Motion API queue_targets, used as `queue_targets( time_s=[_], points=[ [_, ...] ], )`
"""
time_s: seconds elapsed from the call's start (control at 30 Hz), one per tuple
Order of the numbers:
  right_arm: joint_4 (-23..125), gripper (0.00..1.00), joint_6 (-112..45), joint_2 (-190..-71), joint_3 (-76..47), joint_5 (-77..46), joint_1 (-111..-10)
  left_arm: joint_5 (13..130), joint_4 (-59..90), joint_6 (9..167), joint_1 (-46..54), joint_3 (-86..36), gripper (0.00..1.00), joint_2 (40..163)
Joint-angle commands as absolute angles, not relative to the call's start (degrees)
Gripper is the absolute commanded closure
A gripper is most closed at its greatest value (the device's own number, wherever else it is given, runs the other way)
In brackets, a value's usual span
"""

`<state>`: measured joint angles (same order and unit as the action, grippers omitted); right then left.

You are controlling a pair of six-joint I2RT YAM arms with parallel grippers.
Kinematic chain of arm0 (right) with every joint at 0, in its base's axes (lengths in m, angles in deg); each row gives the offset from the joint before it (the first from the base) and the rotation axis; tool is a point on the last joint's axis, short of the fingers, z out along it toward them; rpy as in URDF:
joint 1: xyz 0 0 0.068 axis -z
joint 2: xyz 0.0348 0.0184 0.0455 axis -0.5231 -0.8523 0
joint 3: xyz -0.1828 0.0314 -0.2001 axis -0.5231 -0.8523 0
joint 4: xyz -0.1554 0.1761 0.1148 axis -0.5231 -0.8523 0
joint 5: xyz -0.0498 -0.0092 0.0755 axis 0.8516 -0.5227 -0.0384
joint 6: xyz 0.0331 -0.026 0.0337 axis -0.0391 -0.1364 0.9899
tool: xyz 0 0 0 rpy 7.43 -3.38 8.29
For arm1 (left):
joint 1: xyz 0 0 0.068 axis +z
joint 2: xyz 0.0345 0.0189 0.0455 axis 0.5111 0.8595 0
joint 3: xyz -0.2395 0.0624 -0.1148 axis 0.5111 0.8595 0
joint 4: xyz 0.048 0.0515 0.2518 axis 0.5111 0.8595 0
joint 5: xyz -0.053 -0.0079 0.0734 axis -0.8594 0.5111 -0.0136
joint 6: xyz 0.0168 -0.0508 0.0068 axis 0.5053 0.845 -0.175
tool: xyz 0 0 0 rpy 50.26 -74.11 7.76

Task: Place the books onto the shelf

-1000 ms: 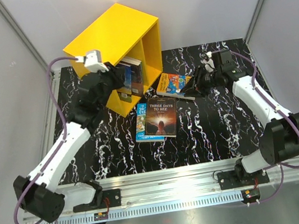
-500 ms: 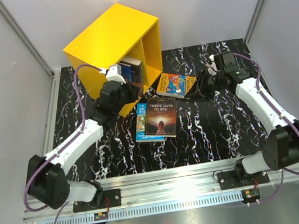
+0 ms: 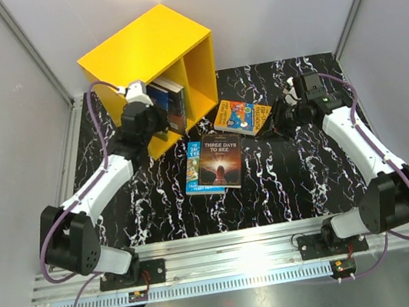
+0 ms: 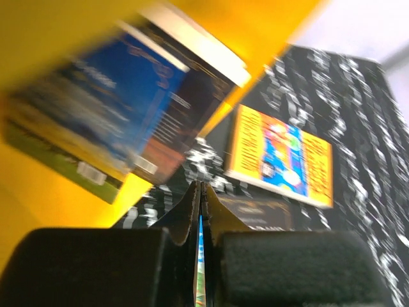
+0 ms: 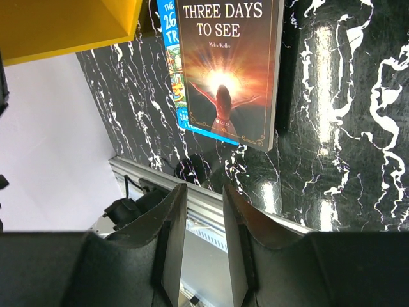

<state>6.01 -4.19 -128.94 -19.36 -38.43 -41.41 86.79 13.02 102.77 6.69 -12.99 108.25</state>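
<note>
The yellow shelf point(image 3: 144, 54) stands at the back left, its two compartments facing right. Several books point(image 3: 171, 102) lean in its left compartment; the left wrist view shows a blue one point(image 4: 108, 102) and a dark one point(image 4: 185, 112). My left gripper point(image 3: 158, 117) point(image 4: 201, 187) is shut and empty just in front of them. An orange-yellow book point(image 3: 240, 115) point(image 4: 281, 157) lies on the table. A dark "Three Days to See" book point(image 3: 220, 160) point(image 5: 230, 70) lies on a blue book point(image 3: 193, 172) point(image 5: 170, 57). My right gripper point(image 3: 272, 125) point(image 5: 204, 188) is open and empty beside the orange-yellow book.
The table top point(image 3: 302, 177) is black marble pattern, with grey walls on three sides. An aluminium rail point(image 3: 236, 254) carrying both arm bases runs along the near edge. The shelf's yellow wall point(image 5: 64, 25) shows at the top left of the right wrist view.
My left gripper has shut and moved down at the shelf's left compartment. The shelf has shifted slightly left. The right gripper has narrowed a little and barely moved.
</note>
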Motion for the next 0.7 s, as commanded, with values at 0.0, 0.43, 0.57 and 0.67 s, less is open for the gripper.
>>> queue_targets(
  time_s=[0.0, 0.43, 0.57, 0.67],
  points=[
    [6.0, 0.63, -5.3, -128.8, -16.6, -37.9, -41.8, 90.8, 15.5, 103.1, 13.1, -12.1, 1.00, 106.3],
    [15.0, 0.15, -1.7, -137.1, -22.3, -41.8, -41.8, 88.6, 18.8, 104.2, 18.7, -13.8, 0.64, 102.9],
    [20.7, 0.04, -0.3, -141.3, -25.0, -44.6, -41.8, 84.7, 23.0, 106.9, 16.1, -17.9, 0.01, 104.4],
    [25.5, 0.04, 0.8, -144.2, -27.0, -47.1, -41.8, 85.1, 23.8, 105.5, 11.7, -17.9, 0.01, 104.1]
  ],
)
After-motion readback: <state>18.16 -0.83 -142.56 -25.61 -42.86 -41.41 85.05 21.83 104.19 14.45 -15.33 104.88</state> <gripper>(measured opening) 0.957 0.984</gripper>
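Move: The left hand, fingers shut, is in the mouth of the yellow shelf's left compartment; the shelf's middle lies about 4 cm ahead, 3 right and 8 below. Inside, Animal Farm leans some 7 cm straight ahead, 8 below. For the right hand, Three Days to See lies roughly 16 cm left, 3 back and 18 below, the blue treehouse book about 6 cm farther left of it and level with it; the orange book is 10 cm ahead, 5 left. The left hand bears sideways inside the compartment, sweeping left about 8 cm with shut fingers and shoving the shelf along, then eases back right some 2.5 cm as its fingers spread wide. The right hand waits briefly, then sinks about 8 cm with a little forward travel towards Three Days to See, tipping its fingers some 10 degrees further down and opening wide, touching nothing yet. ##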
